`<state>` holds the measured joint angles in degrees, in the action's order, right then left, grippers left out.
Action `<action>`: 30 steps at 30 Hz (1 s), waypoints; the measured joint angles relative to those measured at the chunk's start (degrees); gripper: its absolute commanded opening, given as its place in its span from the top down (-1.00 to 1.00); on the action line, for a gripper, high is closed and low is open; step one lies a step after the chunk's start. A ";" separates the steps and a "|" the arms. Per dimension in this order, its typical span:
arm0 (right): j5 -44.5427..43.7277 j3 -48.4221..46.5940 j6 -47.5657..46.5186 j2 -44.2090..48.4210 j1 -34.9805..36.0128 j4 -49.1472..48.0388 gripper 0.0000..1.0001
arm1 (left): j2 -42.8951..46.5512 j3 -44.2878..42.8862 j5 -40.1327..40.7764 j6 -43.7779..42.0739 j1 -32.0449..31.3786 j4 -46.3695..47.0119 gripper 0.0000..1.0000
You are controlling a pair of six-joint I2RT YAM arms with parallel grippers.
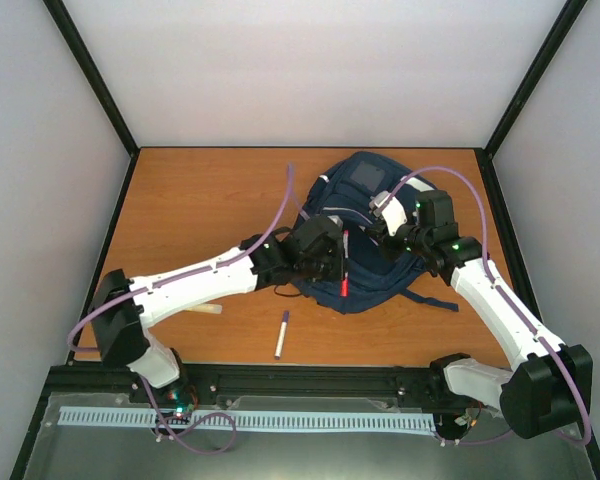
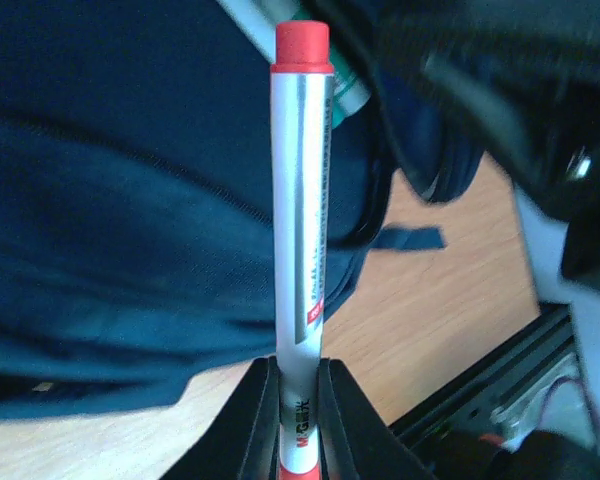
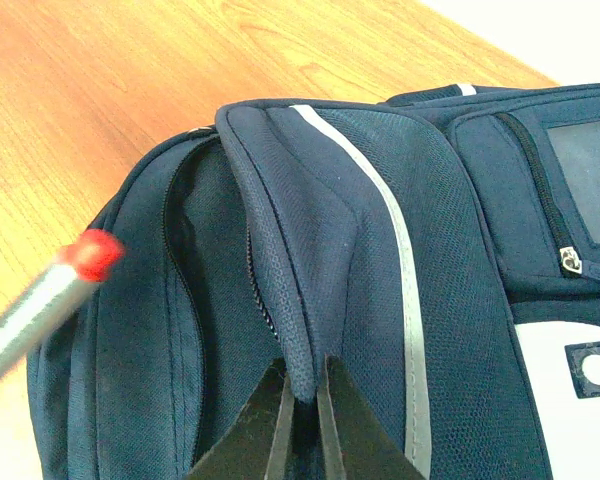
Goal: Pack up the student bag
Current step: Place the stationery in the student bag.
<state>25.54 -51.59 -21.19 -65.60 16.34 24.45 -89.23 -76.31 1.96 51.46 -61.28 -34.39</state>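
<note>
The student bag (image 1: 365,180), navy blue with a thin white stripe, lies at the back middle of the table. My left gripper (image 2: 298,365) is shut on a silver pen (image 2: 300,200) with a red cap. It holds the pen (image 1: 344,262) over the bag's near side. My right gripper (image 3: 302,385) is shut on a raised fold of the bag's fabric (image 3: 310,250) beside the open zipper slit (image 3: 185,270). The pen's red tip (image 3: 90,255) hovers just left of that slit. In the top view the right gripper (image 1: 388,232) sits over the bag's right half.
A white marker with a purple cap (image 1: 281,334) lies on the wooden table (image 1: 200,200) near the front edge. A pale stick-like item (image 1: 202,312) rests beside the left arm. A black rail (image 1: 310,380) runs along the front, and walls close in the table.
</note>
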 measured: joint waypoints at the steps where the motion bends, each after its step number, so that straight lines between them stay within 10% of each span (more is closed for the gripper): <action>1: 0.02 0.00 0.00 0.00 -0.04 -0.02 0.93 | -0.59 0.00 -0.57 1.20 0.61 2.01 0.89; 13: 0.24 0.00 0.02 0.00 -0.26 -0.02 0.93 | -11.87 -0.87 -4.70 14.71 5.18 17.64 0.92; 25: 0.44 0.00 0.00 -0.02 -0.59 -0.07 0.93 | -11.67 4.87 7.91 31.87 6.93 29.29 0.92; 30: 0.63 0.00 0.00 -0.02 -0.72 -0.15 0.93 | -12.52 2.69 9.75 33.33 6.93 29.44 0.62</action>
<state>26.17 -51.59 -21.19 -65.63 15.62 24.29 -101.75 -73.63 11.70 84.79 -54.35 -4.95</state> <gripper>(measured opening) 0.059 0.119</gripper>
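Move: The left gripper already holds the red marker by one end; the mouth of the bag pocket lies about 10 cm ahead of it, some 4 cm to its right and 3 cm lower. The right gripper, already pinching the flap, is roughly 8 cm ahead and 6 cm to the right, about level. The purple-capped marker lies on the table some 14 cm back, 13 cm left and 19 cm below. From the right gripper the mouth is just under its fingertips, about 2 cm left, 1 cm ahead and 3 cm lower. Bring the left gripper forward about 12 cm with the red marker still pinched, easing right and a few centimetres down at first, then slightly back left, so the marker goes in under the raised flap at the pocket mouth. Turn the wrist some 45 degrees on the way, mostly counter-clockwise. Keep the right gripper still, holding the flap open. ##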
